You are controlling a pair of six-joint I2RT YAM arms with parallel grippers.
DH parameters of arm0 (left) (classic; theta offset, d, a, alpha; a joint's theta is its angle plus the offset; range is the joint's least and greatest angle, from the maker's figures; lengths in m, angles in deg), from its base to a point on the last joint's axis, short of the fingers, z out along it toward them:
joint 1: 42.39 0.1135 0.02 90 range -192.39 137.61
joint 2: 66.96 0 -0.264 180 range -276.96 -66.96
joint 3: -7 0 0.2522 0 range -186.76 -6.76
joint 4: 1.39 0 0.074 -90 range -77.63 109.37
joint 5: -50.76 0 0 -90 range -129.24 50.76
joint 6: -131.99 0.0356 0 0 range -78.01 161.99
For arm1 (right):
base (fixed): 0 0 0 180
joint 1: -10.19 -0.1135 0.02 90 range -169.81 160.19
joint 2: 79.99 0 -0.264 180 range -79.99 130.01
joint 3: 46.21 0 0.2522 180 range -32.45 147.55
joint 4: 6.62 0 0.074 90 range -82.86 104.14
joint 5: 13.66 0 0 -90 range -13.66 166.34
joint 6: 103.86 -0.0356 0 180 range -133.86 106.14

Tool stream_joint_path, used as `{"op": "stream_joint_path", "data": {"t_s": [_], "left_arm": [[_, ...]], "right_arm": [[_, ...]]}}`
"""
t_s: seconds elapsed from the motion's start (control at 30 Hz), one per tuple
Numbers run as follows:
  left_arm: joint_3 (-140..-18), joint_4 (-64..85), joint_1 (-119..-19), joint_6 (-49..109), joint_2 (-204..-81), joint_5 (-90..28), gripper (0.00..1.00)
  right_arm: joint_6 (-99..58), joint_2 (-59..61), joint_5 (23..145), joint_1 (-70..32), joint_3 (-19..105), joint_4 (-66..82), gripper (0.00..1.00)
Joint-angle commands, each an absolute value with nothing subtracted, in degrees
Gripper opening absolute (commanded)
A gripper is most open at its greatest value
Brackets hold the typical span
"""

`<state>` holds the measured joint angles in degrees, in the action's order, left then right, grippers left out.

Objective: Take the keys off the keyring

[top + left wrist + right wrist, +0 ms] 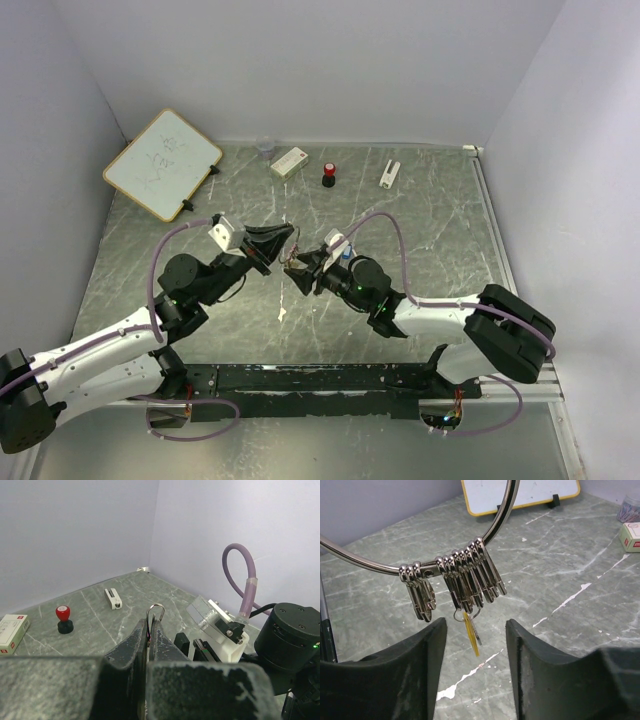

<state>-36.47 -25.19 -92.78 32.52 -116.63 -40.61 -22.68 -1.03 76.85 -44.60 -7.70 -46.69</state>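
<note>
My left gripper (284,240) is shut on the keyring; in the left wrist view a thin silvery wire loop (156,610) sticks up from between its closed fingers (134,645). It holds the ring above the table. In the right wrist view the keyring (362,560) arcs across the top, with several silvery metal clips (470,577) hanging from it. An orange-yellow key (470,632) and a plain metal key behind it dangle from a small ring. My right gripper (476,626) is open just below the keys, one finger on each side, not touching. No blue key shows.
A whiteboard (160,162) leans at the back left. Along the back stand a white box (289,162), a red-capped black bottle (328,175), a small white block (389,174) and a clear cup (264,148). Walls close the table on three sides.
</note>
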Motion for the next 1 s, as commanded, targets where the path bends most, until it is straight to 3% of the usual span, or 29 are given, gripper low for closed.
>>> {"op": "stream_joint_path", "data": {"t_s": [0.0, 0.1, 0.3, 0.47, 0.57, 0.7, 0.77, 0.9, 0.93, 0.97], "left_arm": [[-36.71, -29.53, -93.36, 32.24, -115.58, -42.11, 0.07], [-36.64, -29.55, -93.44, 32.88, -115.48, -42.86, 0.07], [-37.42, -28.44, -93.43, 36.00, -115.14, -45.73, 0.07], [-37.80, -27.09, -93.44, 38.33, -114.91, -49.52, 0.07], [-38.58, -24.19, -93.42, 38.60, -115.11, -52.86, 0.12], [-37.89, -21.75, -93.39, 38.58, -115.96, -56.49, 0.29], [-37.13, -21.21, -93.40, 37.93, -116.13, -58.57, 0.50], [-35.89, -19.96, -93.39, 35.80, -116.01, -62.32, 0.67], [-35.64, -19.67, -93.39, 35.49, -115.88, -62.99, 0.78], [-35.49, -19.23, -93.40, 35.22, -115.83, -63.61, 0.97]], "right_arm": [[-22.91, -0.37, 75.91, -45.11, -6.32, -50.33, 0.46], [-22.72, -0.10, 76.03, -45.10, -5.91, -49.55, 0.36], [-22.59, -0.93, 75.42, -45.28, -5.48, -45.10, 0.00], [-23.82, -5.58, 72.47, -45.43, -6.43, -39.39, 0.00], [-24.56, -9.83, 70.90, -45.65, -5.43, -29.97, 0.00], [-24.67, -15.82, 67.81, -46.34, -0.42, -12.63, 0.00], [-24.51, -17.94, 65.21, -47.12, 3.33, -3.52, 0.00], [-25.26, -20.52, 58.78, -49.07, 11.08, 11.94, 0.00], [-25.53, -21.09, 57.37, -49.63, 12.86, 14.68, 0.00], [-25.76, -21.72, 56.08, -50.11, 13.96, 16.74, 0.00]]}}
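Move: The yellow key hangs practically between the right hand's open fingers, about 1 cm to its left and level with it fore-and-aft and in height. The metal clips on the ring are some 4 cm above that key, and the blue tag lies on the table about 12 cm ahead, 13 cm right and 14 cm below. From the left fingers, already pinching the ring's top, the yellow key is about 15 cm straight down. Nearly still, the right hand shuts its fingers on the yellow key and pinches it, then draws it right about 4 cm and lifts it some 6 cm, faster towards the end, tilting slightly down and clockwise. Meanwhile the left hand eases about 5 cm forward-left, yawing some 20 degrees counter-clockwise, and late on opens wide, letting go of the ring while sinking a little. ##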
